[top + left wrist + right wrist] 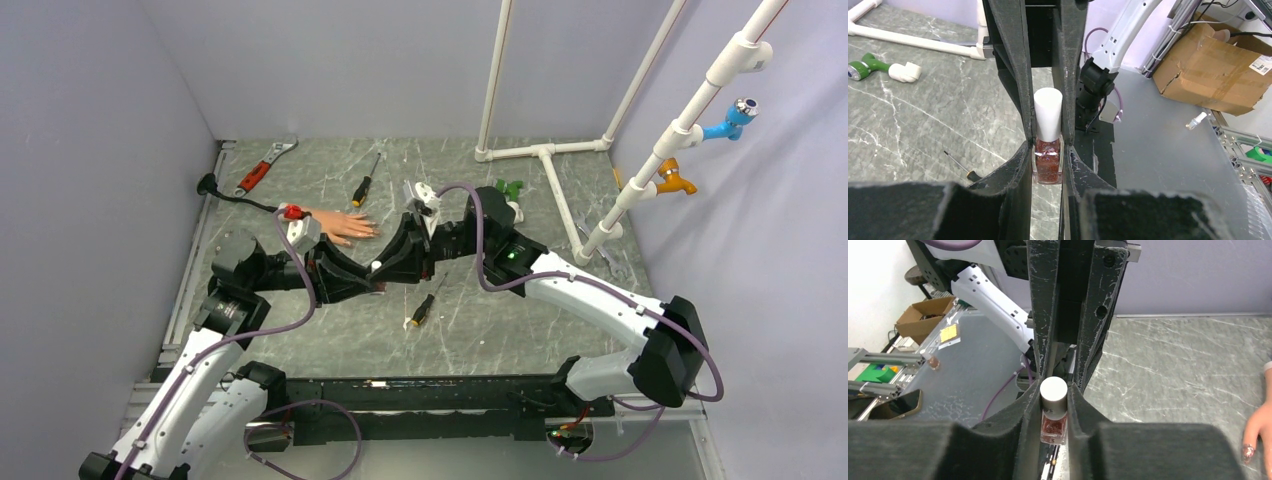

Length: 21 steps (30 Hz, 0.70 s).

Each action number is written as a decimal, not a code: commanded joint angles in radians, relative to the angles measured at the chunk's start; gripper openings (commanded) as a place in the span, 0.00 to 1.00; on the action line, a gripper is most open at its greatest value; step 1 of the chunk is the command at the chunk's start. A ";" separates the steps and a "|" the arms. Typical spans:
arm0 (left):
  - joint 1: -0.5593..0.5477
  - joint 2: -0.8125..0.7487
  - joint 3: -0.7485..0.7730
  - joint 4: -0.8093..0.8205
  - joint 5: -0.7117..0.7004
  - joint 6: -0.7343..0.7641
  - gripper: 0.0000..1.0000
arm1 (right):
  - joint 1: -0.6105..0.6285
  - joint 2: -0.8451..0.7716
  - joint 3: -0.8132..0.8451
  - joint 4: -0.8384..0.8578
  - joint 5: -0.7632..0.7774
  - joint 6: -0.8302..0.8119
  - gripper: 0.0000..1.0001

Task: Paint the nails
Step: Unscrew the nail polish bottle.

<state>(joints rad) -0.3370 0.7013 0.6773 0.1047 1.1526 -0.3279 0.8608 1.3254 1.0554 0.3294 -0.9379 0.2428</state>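
A small polish bottle [1048, 165] of red glitter polish with a white cap [1048, 112] sits between both grippers above the mid-table. My left gripper [1048, 150] is shut on the glass body. My right gripper [1054, 390] is opening around the white cap [1054, 392]. In the top view the two grippers meet tip to tip, left gripper [371, 281] and right gripper [415, 245], and they hide most of the bottle. The flesh-coloured mannequin hand [342, 226] lies flat just behind and left of them. Its fingertip [1259, 432] shows in the right wrist view, with one of the nails [1248, 452] bearing red glitter.
Two screwdrivers lie on the table, one behind the grippers [365, 185] and one in front [422, 310]. A red-handled wrench [262, 170] lies at the back left. A white pipe frame [545, 160] with blue [730, 120] and orange [672, 180] taps stands at the right, beside a green fitting [510, 188].
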 commanded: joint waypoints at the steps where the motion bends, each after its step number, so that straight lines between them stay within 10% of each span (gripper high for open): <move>1: 0.003 -0.004 0.015 0.092 0.003 0.007 0.00 | 0.015 -0.012 0.016 -0.033 -0.069 -0.023 0.36; 11: 0.003 0.015 0.024 0.050 -0.027 0.036 0.00 | 0.002 -0.071 0.002 -0.082 0.144 -0.040 0.97; 21: 0.004 -0.015 0.044 -0.079 -0.203 0.117 0.00 | -0.008 -0.080 0.045 -0.153 0.396 -0.035 1.00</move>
<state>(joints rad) -0.3317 0.7166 0.6777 0.0673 1.0580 -0.2653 0.8566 1.2709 1.0538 0.2035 -0.6876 0.2119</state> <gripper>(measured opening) 0.245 0.994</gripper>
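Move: The right gripper is shut on the nail polish bottle's white cap, right at its hand point; that cap sits about 3 cm straight above the left gripper's point, where the left fingers hold the glass body. From both grippers, the nearer screwdriver lies roughly 15 cm ahead and 10 cm to the right, and the model hand some 33 cm ahead and 14 cm left, both about 30 cm below. Open the right gripper wide to let go of the cap, easing back about a centimetre as the fingers part, then swing it forward some 5 cm while turning clockwise, the spread fingers staying around the bottle. Keep the left gripper shut on the glass body and carry it about 2 cm forward, turning it slightly counter-clockwise. ##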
